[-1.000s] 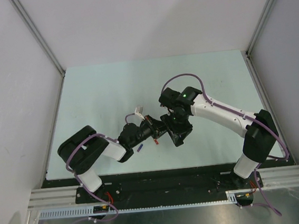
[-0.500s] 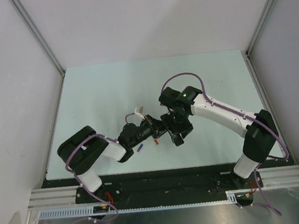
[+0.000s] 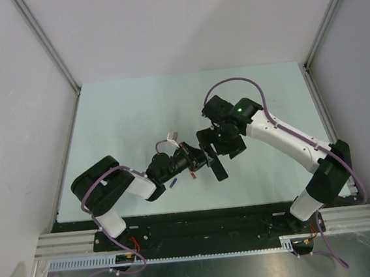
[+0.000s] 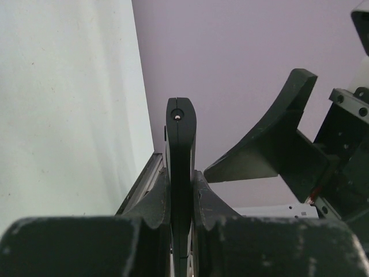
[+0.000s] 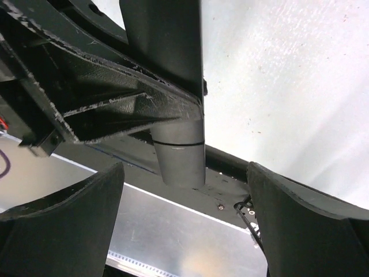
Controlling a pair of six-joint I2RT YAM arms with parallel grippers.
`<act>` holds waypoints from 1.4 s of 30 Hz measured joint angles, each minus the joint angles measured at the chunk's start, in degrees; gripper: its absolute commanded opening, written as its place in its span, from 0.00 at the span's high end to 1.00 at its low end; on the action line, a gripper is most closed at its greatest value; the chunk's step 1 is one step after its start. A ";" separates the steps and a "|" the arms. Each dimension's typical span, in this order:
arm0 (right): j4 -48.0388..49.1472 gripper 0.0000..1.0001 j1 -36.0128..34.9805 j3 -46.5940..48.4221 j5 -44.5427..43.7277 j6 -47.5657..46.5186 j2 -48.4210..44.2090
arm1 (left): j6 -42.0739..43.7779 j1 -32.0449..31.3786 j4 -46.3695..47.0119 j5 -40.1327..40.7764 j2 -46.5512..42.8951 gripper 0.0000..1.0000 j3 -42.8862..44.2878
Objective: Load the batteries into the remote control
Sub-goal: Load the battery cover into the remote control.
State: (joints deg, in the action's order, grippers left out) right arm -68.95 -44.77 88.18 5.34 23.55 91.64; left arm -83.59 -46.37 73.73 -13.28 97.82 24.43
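Note:
My left gripper (image 3: 199, 158) is shut on the remote control (image 3: 217, 169), a slim black bar that sticks out toward the near right above the table. In the left wrist view the remote (image 4: 181, 133) stands edge-on between my left gripper's (image 4: 181, 179) jaws. My right gripper (image 3: 217, 148) is open just behind the remote; in the right wrist view its fingers (image 5: 63, 225) stand wide apart, clear of the remote's end (image 5: 180, 153). A purple-blue battery (image 3: 173, 183) and a red-orange battery (image 3: 192, 174) lie on the table under the left arm. The other batteries are hidden.
A small white and pink piece (image 3: 171, 140) lies on the pale green table (image 3: 117, 119) just behind the left wrist. Grey walls close in the table on three sides. A black rail (image 3: 199, 219) runs along the near edge.
My right gripper has drawn back up and to the right, off the remote, and its elbow has swung right. My left gripper and the remote have stayed put.

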 measured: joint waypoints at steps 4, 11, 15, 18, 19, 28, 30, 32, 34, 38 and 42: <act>1.22 0.08 2.64 -0.83 0.72 0.70 -4.46 | -0.07 0.00 0.35 0.07 0.07 1.00 0.00; 16.13 0.07 10.93 -18.40 7.45 4.63 -27.67 | -2.32 3.15 0.72 -2.67 0.07 1.00 0.02; 28.37 0.06 12.74 -29.18 13.75 8.48 -36.59 | -5.99 7.52 0.72 -7.76 0.07 1.00 0.37; 38.27 0.05 12.98 -36.17 17.99 11.47 -38.73 | -8.15 9.35 0.68 -11.85 -0.28 1.00 0.74; 41.64 0.05 13.05 -38.60 19.47 12.44 -38.71 | -8.63 9.57 0.55 -13.14 -0.76 1.00 0.74; 66.51 0.09 13.51 -52.94 30.03 20.52 -38.71 | -10.05 10.34 1.18 -22.29 -6.67 1.00 0.68; 70.77 0.11 13.53 -53.92 31.45 22.01 -38.75 | -10.03 10.40 1.22 -23.19 -6.80 1.00 0.68; 74.18 0.16 13.51 -54.60 32.59 23.21 -38.75 | -10.03 10.40 1.16 -23.47 -6.80 1.00 0.68; 76.04 0.23 13.27 -54.86 33.31 24.02 -38.75 | -10.01 10.40 1.16 -23.54 -6.80 1.00 0.68; 77.66 0.33 11.41 -54.97 34.05 24.41 -38.51 | -9.92 10.40 1.16 -23.54 -6.80 1.00 0.68; 77.77 0.40 8.94 -55.08 34.16 24.37 -36.85 | -9.86 10.43 1.16 -23.58 -6.82 1.00 0.68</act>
State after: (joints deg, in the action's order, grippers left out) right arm 8.82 -35.83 33.10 39.51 47.92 54.78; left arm -93.45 -35.94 74.89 -36.86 91.00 25.10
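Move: The left gripper already holds the remote control, whose middle is about 2 cm back and 1 cm to the right of that hand, at its height. From the open right gripper, which points down, the remote's middle lies some 3 cm left, 2 cm back and 4 cm below. The red battery lies on the table about 11 cm left and 5 cm back of the right hand; the purple battery is 8 cm farther left and 2 cm nearer the base. Swing the right gripper off the top of the remote control: lift about 6 cm while veering right, then sweep back left with a brief dip and rise, rolling some 60 degrees until the fingers face left at the cover end, and partly close them. Keep the left grip, carrying the remote left and slightly forward, then up and back, turning a little clockwise. ##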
